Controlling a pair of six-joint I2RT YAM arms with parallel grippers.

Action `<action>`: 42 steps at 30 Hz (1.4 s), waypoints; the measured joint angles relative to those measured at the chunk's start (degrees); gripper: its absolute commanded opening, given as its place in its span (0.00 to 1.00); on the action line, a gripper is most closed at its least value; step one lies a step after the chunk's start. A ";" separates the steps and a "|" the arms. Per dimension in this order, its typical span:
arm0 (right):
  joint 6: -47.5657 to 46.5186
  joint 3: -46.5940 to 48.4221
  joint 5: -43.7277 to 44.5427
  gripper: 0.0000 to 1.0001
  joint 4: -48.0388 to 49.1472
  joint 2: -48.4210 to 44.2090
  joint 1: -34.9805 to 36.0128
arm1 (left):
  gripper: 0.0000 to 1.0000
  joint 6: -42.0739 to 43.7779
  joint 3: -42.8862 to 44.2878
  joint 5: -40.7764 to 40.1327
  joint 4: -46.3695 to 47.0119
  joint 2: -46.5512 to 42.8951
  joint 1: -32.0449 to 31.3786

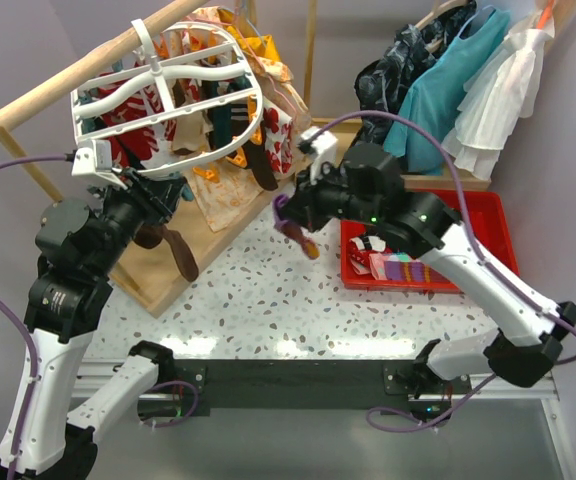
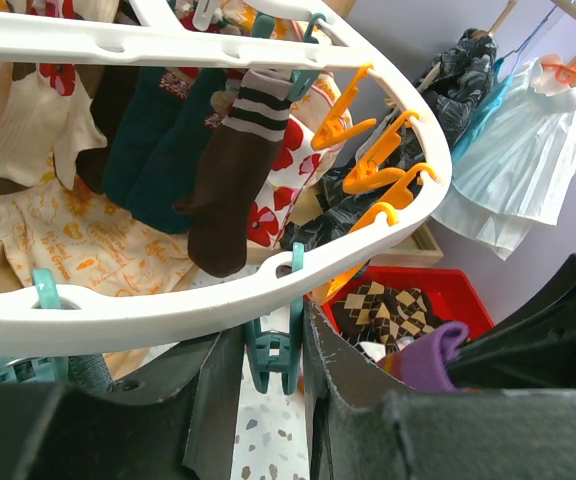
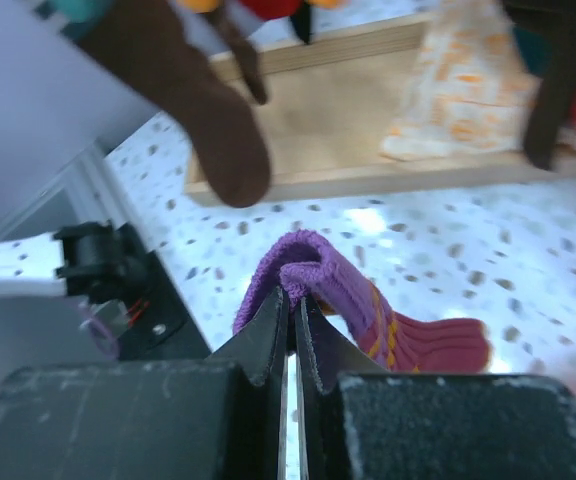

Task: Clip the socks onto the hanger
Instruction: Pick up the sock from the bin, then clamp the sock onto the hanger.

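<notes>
The white oval hanger point(image 1: 168, 95) hangs at the top left; its rim point(image 2: 168, 305) crosses the left wrist view. My left gripper point(image 1: 173, 180) is under the near rim, its fingers pressed on both sides of a teal clip point(image 2: 273, 345). Brown striped point(image 2: 228, 190) and dark teal point(image 2: 158, 140) socks hang clipped inside. My right gripper point(image 3: 290, 300) is shut on the cuff of a purple sock point(image 3: 348, 300) with an orange-red toe. It holds the sock point(image 1: 298, 235) above the table, just right of the hanger. The sock also shows in the left wrist view point(image 2: 423, 360).
A red tray point(image 1: 488, 215) at the right holds more socks, one of them argyle point(image 2: 388, 305). A wooden rail point(image 1: 78, 80) and base board point(image 1: 218, 235) carry the hanger. Teal and white dresses point(image 1: 458, 80) hang at the back right. Orange clips point(image 2: 378, 170) line the rim.
</notes>
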 measured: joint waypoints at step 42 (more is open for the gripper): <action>5.31 22.08 4.55 0.00 4.20 24.57 12.55 | 0.00 -0.48 0.07 1.20 0.00 0.85 0.02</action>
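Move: The right hand already holds the purple sock by its cuff; the open teal clip that the left gripper squeezes on the white hanger rim is about 19 cm to its left, level fore and aft, and some 6 cm above. The nearest orange clip on the rim lies about 4 cm ahead, 16 cm left and 6 cm above the right hand, the hanging brown sock about 22 cm left, 4 cm back and 5 cm below. From the left hand the purple sock is about 21 cm right, neither ahead nor back, and 9 cm lower. The right hand, still pinching the purple sock's cuff, sweeps some 14 cm to the left towards the teal clip, quickly at first with a dip of about 4 cm, then more slowly as it climbs back to its starting height and eases almost to a stop just short of the clip. Its wrist swings slightly counter-clockwise, some 10 degrees at most, and its fingers stay shut, while the left hand stays practically in place and keeps the teal clip squeezed at the hanger's rim. ##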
